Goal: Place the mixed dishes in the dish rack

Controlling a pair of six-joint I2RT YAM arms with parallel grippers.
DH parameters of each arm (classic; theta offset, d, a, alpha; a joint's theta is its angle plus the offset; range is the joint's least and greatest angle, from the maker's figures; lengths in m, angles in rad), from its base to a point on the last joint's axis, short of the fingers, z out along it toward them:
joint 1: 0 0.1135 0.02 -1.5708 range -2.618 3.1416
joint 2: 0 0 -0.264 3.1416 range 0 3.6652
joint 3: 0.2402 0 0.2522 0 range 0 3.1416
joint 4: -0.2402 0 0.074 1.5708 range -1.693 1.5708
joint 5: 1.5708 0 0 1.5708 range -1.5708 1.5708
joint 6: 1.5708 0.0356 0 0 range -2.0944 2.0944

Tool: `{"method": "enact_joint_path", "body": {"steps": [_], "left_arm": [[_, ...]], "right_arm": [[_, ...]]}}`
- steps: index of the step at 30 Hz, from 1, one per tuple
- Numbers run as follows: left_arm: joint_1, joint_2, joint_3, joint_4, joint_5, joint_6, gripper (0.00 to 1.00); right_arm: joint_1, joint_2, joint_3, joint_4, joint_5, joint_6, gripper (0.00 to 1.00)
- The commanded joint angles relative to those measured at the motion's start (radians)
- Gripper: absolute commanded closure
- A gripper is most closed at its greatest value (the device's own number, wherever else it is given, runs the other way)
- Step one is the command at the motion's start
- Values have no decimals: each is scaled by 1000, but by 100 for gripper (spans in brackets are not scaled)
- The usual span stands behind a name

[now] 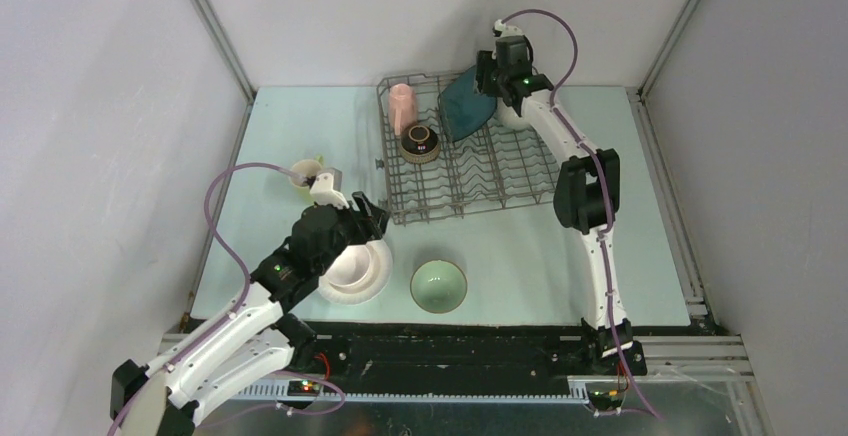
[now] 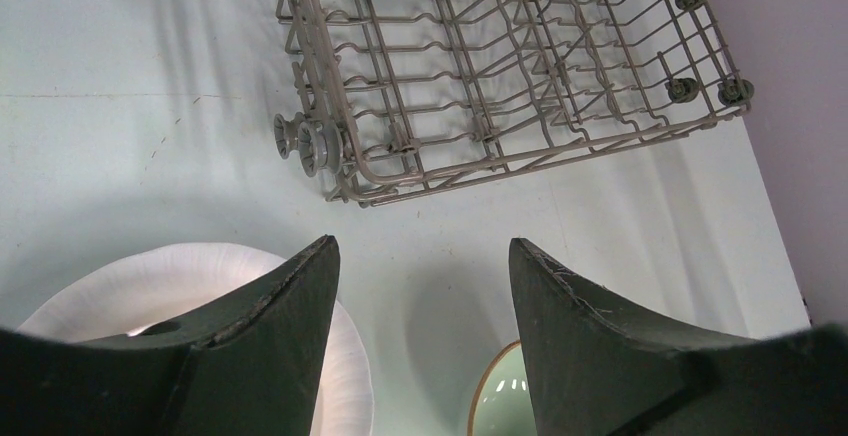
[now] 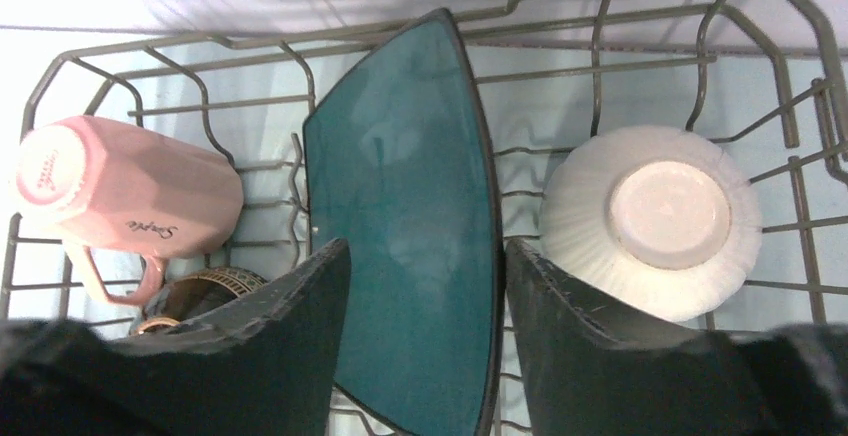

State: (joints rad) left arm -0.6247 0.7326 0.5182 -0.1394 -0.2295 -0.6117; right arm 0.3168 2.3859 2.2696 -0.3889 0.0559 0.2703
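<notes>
The dish rack stands at the back middle. It holds the pink mug upside down, the brown bowl, the dark teal plate on edge, and a white bowl upside down. My right gripper is open above the rack. In the right wrist view its fingers straddle the teal plate without closing on it. My left gripper is open and empty above a pale bowl that sits on the round white plate. The pale green bowl lies to the right of it.
The yellow-green mug stands on the table left of the rack, behind my left arm. The rack's near corner with its rollers lies ahead of my left gripper. Grey walls enclose the table on three sides.
</notes>
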Motion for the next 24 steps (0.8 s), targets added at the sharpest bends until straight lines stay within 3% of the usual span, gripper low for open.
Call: {"method": "enact_joint_path", "body": {"steps": [1, 8, 12, 13, 15, 24], "left_arm": [[10, -11, -11, 38, 11, -21, 31], [10, -35, -6, 18, 19, -20, 29], [10, -56, -5, 3, 26, -17, 24], [10, -60, -4, -8, 23, -24, 12], [10, -67, 8, -53, -4, -37, 2], [10, -131, -1, -115, 3, -33, 0]], "right_arm": [[3, -89, -24, 32, -35, 9, 33], [4, -170, -33, -32, 7, 13, 2], [4, -228, -51, -68, 24, 9, 0], [5, -254, -68, -75, 28, 10, 1], [7, -311, -124, -82, 31, 14, 1], [11, -567, -415, -22, 20, 42, 0]]}}
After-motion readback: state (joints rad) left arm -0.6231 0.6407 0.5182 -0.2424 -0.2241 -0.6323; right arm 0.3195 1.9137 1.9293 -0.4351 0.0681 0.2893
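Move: The teal plate leans in the rack between the right fingers, its middle about 2 cm left of the right hand, 1 cm ahead and 6 cm below. The upturned white bowl is some 10 cm to that hand's right, level with it; the black bowl 14 cm left and 9 cm back; the pink mug 19 cm left, level. From the left hand, the pale bowl on the white plate lies roughly 9 cm left, 4 cm back and 13 cm down. Bring the right gripper off the teal plate: spread its half-open fingers to full width, dipping barely a centimetre, so they come free of the plate's sides, then rise about 12 cm while drawing back some 9 cm, drifting a little right. Meanwhile open the left fingers wide and ease that hand back and left a couple of centimetres, towards the pale bowl. ##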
